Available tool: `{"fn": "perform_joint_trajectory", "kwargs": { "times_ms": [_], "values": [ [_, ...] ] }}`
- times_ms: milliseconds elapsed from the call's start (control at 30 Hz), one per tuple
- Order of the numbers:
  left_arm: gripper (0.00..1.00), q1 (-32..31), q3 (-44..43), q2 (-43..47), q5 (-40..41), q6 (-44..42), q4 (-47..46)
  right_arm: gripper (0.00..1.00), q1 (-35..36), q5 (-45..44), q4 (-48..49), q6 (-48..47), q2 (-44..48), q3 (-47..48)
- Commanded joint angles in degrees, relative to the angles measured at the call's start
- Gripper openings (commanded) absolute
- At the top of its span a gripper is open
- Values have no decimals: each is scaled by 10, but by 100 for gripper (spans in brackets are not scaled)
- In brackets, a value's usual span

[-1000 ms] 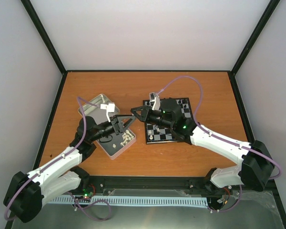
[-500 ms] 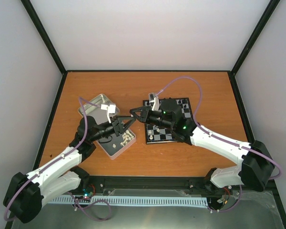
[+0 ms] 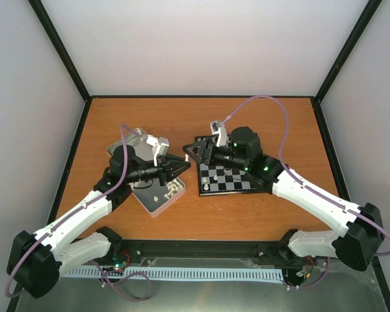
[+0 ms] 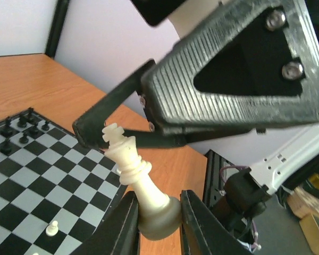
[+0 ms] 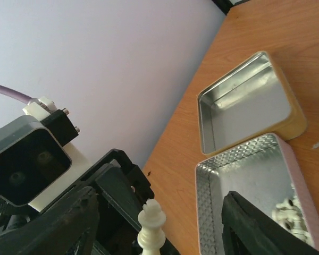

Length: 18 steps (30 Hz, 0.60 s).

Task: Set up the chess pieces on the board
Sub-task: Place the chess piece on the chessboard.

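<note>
My left gripper (image 4: 159, 204) is shut on the round base of a cream chess king (image 4: 130, 162), which tilts up and to the left between the two arms. In the top view the left gripper (image 3: 181, 166) hangs over the gap between the tin and the board (image 3: 229, 174). My right gripper (image 5: 159, 226) is open, and its wide-spread fingers flank the king (image 5: 151, 228) without touching it. A cream pawn (image 4: 52, 228) stands on the board (image 4: 32, 175). Black pieces (image 4: 5, 130) line its far rows.
A textured tin tray (image 3: 151, 198) left of the board holds several cream pieces (image 3: 173, 189). Its plain silver lid (image 3: 131, 140) lies behind it. In the right wrist view the lid (image 5: 244, 101) is empty, and the tray (image 5: 239, 186) holds cream pieces (image 5: 287, 210).
The left gripper closed on the king's base. The right gripper then opened and let go of the king, drawing back slightly toward the board.
</note>
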<state>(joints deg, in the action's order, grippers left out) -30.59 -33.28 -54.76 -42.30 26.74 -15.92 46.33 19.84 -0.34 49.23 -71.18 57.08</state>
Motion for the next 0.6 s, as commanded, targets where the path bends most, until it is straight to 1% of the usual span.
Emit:
{"fn": "perform_joint_trajectory", "kwargs": {
  "times_ms": [0, 133, 233, 300, 433, 567],
  "values": [
    [10, 3, -55, -31, -96, -106, 39, 65, -25, 43, -123, -116, 31, 60],
    [8, 2, -86, -56, -148, -167, 79, 66, -40, 80, -249, -211, 24, 131],
    [8, 2, -106, -71, -191, -211, 94, 65, -52, 124, -290, -250, 25, 147],
    [8, 2, -122, -78, -212, -236, 105, 65, -55, 135, -316, -263, 22, 158],
    [8, 2, -138, -87, -239, -265, 111, 64, -56, 152, -333, -273, 21, 155],
    [8, 2, -152, -101, -249, -286, 133, 59, -56, 195, -327, -274, 17, 147]
  ]
}}
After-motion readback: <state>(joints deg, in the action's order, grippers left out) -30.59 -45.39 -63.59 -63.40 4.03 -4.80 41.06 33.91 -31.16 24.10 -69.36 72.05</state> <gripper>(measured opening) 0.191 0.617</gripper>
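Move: The left fingers still pinch the white king by its base, the rest of it standing up and slightly forward of them. The board's middle is about 16 cm right, 8 ahead and 27 below the left hand; the pink-edged box of white pieces is roughly 12 left, 3 back and 25 below. From the open right hand, the king is about 2 cm back, 1 left and 1 below. The left hand keeps its grip on the king's base and carries the king back and to the right, about 5 cm with a late small rise, while swinging some 25 degrees clockwise. The right hand, fingers kept wide open, climbs nearly 5 cm above its starting height while drawing right, then sinks about 2 cm and moves back beside the left hand, staying close to the king's head and turning counter-clockwise and tipping down. ##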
